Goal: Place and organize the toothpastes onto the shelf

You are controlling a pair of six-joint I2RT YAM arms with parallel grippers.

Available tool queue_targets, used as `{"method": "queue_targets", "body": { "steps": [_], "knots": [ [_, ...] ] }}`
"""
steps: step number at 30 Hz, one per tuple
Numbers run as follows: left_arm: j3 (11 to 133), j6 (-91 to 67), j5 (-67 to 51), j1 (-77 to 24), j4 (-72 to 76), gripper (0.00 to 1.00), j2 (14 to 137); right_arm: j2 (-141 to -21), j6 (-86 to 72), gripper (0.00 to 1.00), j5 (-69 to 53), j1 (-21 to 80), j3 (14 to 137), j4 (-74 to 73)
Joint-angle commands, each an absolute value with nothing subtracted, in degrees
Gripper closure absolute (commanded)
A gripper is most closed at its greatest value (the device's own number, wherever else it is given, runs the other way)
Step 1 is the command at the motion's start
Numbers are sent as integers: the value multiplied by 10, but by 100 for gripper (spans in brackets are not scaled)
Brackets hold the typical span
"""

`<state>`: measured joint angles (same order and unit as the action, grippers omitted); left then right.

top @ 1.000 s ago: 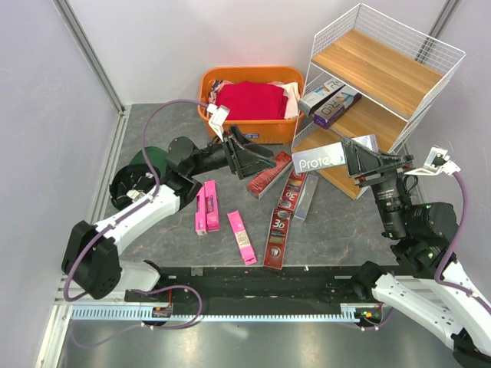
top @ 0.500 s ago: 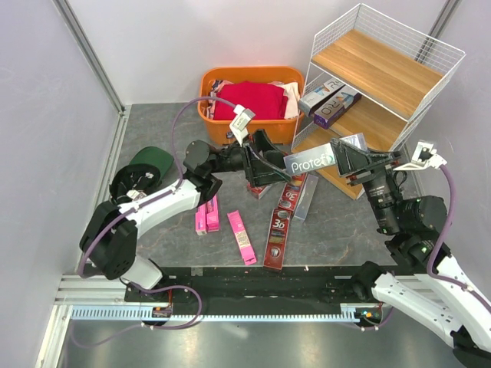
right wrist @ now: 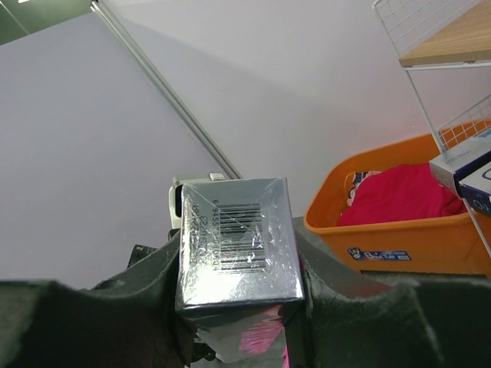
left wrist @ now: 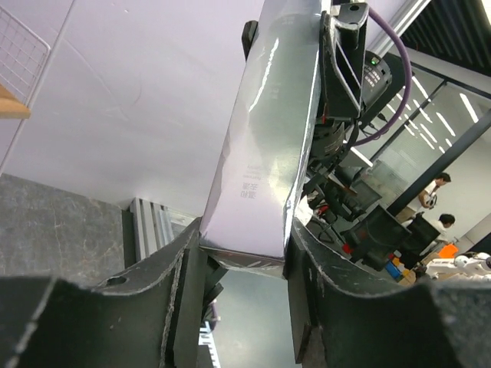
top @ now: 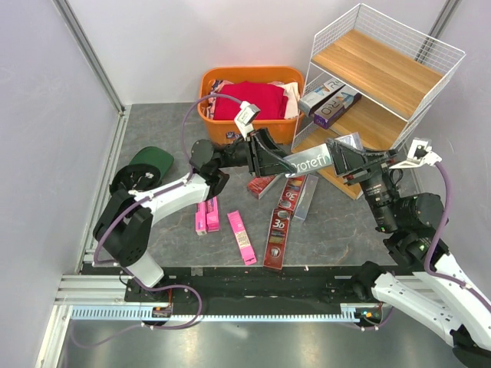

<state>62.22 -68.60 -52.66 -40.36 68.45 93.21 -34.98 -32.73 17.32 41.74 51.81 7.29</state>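
Note:
A silver-grey toothpaste box hangs in the air between both arms, in front of the shelf. My left gripper is shut on its left end; in the left wrist view both fingers press the sides of the box. My right gripper is shut on the other end, where the barcode face shows between its fingers. Two boxes lie on the shelf's middle board. On the table lie pink boxes, another pink one and dark red ones.
An orange basket with red clothes stands behind the left arm, close to the shelf's left side. A dark green object sits at the table's left. Another silver box lies beside the red ones under the held box.
My left gripper has swung right to the free end of the silver box and closed on it. The right arm brought the box slightly left.

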Motion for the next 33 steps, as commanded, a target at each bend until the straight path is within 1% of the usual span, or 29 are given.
{"method": "queue_targets", "body": {
  "steps": [1,2,3,4,5,8,10,11,13,17,22,27,33],
  "knots": [
    [633,-701,-528,-408,744,66,928,-359,-342,57,166,418,543,98],
    [631,-700,-528,-407,742,69,926,-359,-338,52,175,418,542,96],
    [628,-697,-526,-406,737,70,924,-359,-338,39,183,418,542,87],
    [619,-688,-526,-403,730,71,920,-359,-336,34,191,418,542,84],
    [611,-682,-523,-401,720,73,909,-359,-331,31,207,417,543,77],
    [575,-653,-511,-391,675,75,881,-365,-319,18,244,419,551,43],
    [548,-620,-499,-387,621,76,855,-368,-309,13,257,418,558,33],
    [532,-596,-495,-386,601,77,848,-370,-301,9,267,418,559,28],
    [516,-575,-476,-385,553,78,828,-368,-293,3,277,418,561,25],
    [481,-545,-446,-385,504,81,816,-362,-275,2,297,417,561,22],
    [457,-538,-408,-385,488,84,819,-355,-263,2,316,418,562,21],
    [477,-546,-408,-386,501,85,853,-355,-261,2,312,417,565,21],
    [517,-584,-388,-386,545,89,902,-348,-258,2,317,418,564,18]
  ]
}}
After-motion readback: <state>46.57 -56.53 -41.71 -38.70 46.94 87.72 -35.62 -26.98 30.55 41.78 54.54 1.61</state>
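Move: The left hand already grips one end of the silver box; the box's middle lies about 9 cm to its right and 3 cm above. The lowest shelf board is some 22 cm ahead of the left hand, 18 cm right and 30 cm below. The purple box on the middle board is roughly 22 cm ahead, 14 cm right and 5 cm below. The right hand, also still holding the silver box, has its middle about 3 cm to the left and slightly below. The right fingers open wide and let go of the silver box while the left keeps its pinch on the end. The right hand eases forward and down about 2 cm, then draws about 4 cm to its right, turning slightly clockwise. Once it is freed, the left sinks about 12 cm and ends some 3 cm farther forward, towards the lower shelf, tipping its fingers down and swinging them counter-clockwise about 15 degrees. ##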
